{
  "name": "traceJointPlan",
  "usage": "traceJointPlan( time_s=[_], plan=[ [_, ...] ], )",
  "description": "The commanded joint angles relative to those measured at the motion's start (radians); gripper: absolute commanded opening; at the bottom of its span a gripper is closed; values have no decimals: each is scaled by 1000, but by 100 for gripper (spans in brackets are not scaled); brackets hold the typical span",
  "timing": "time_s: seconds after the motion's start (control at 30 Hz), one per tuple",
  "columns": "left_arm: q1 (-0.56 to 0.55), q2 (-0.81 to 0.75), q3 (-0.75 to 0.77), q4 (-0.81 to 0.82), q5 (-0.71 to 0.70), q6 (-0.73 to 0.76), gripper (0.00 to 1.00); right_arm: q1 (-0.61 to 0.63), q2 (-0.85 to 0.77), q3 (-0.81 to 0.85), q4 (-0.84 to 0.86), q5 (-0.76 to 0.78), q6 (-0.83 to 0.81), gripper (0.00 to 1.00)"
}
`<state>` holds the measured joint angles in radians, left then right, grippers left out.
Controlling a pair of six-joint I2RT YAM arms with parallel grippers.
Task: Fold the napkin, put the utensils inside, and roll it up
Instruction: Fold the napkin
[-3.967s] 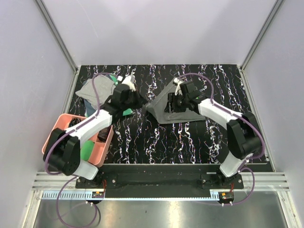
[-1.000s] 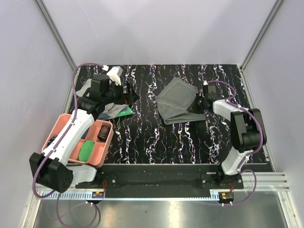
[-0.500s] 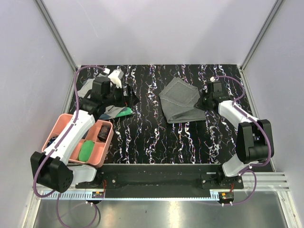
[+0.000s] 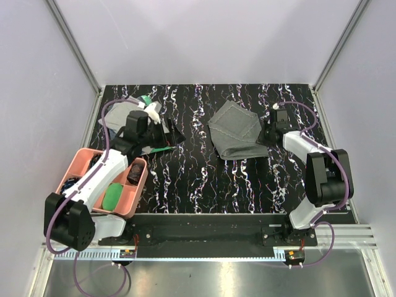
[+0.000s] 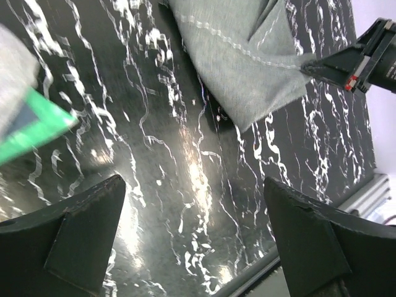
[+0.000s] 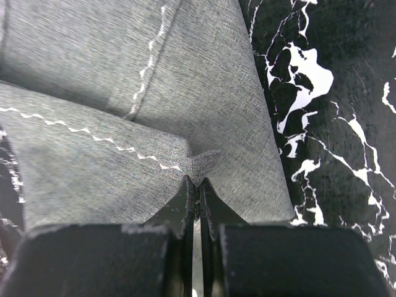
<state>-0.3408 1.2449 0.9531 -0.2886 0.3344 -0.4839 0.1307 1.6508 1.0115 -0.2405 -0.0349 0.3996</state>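
The dark grey napkin (image 4: 236, 136) lies partly folded right of the table's middle, its stitched hems showing in the right wrist view (image 6: 111, 80). My right gripper (image 4: 266, 131) is at the napkin's right edge, shut on a corner of the cloth (image 6: 197, 184). My left gripper (image 4: 169, 132) hangs open over bare table at the left, well clear of the napkin, with nothing between its fingers (image 5: 80, 235). From the left wrist view the napkin (image 5: 247, 62) and the right gripper (image 5: 362, 59) show at the top. The utensils are out of view.
A lighter grey cloth (image 4: 116, 116) over a green item (image 4: 162, 148) lies at the back left, beside my left gripper. A pink compartment tray (image 4: 73, 168) holding green and brown things stands at the near left. The table's front edge (image 5: 272, 272) is close.
Four seconds ago only the left gripper held the napkin, by its left edge; the left has let go and drawn back to the left. Over the last second the right gripper shifted slightly, hardly changing the napkin's shape.
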Motion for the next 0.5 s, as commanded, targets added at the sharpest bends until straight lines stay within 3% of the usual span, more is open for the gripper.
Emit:
traceJointPlan(
  time_s=[0.0, 0.23, 0.47],
  plan=[
    [-55, -7, -54, 173, -1, -111, 96, -5, -9, -54, 128, 20, -50, 0],
    [-138, 88, -85, 285, -11, -185, 95, -6, -92, -97, 197, 30, -90, 0],
    [-191, 220, -54, 423, 14, -249, 93, -5, -74, -105, 204, 50, -79, 0]
  ],
)
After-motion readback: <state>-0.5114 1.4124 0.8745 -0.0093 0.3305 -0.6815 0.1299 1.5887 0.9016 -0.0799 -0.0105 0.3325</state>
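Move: The napkin's near left corner lies some 15 cm to the right of my left hand, about 4 cm ahead and roughly 16 cm below. The napkin's middle is some 10 cm farther out and 7 cm farther right than that corner. The edge pinched in my right fingers is about 32 cm right of my left hand and 7 cm ahead. From my right hand, the same corner lies roughly 17 cm left, 4 cm back and just below. With my left fingers still wide open, I sweep the left hand about 7 cm to the right and sink some 4 cm towards the napkin's near left corner, its wrist tilting a little. My right hand keeps its pinch on the napkin's edge, dipping about 2 cm and coming back up just past where it began, fingertips tilting slightly upward. ##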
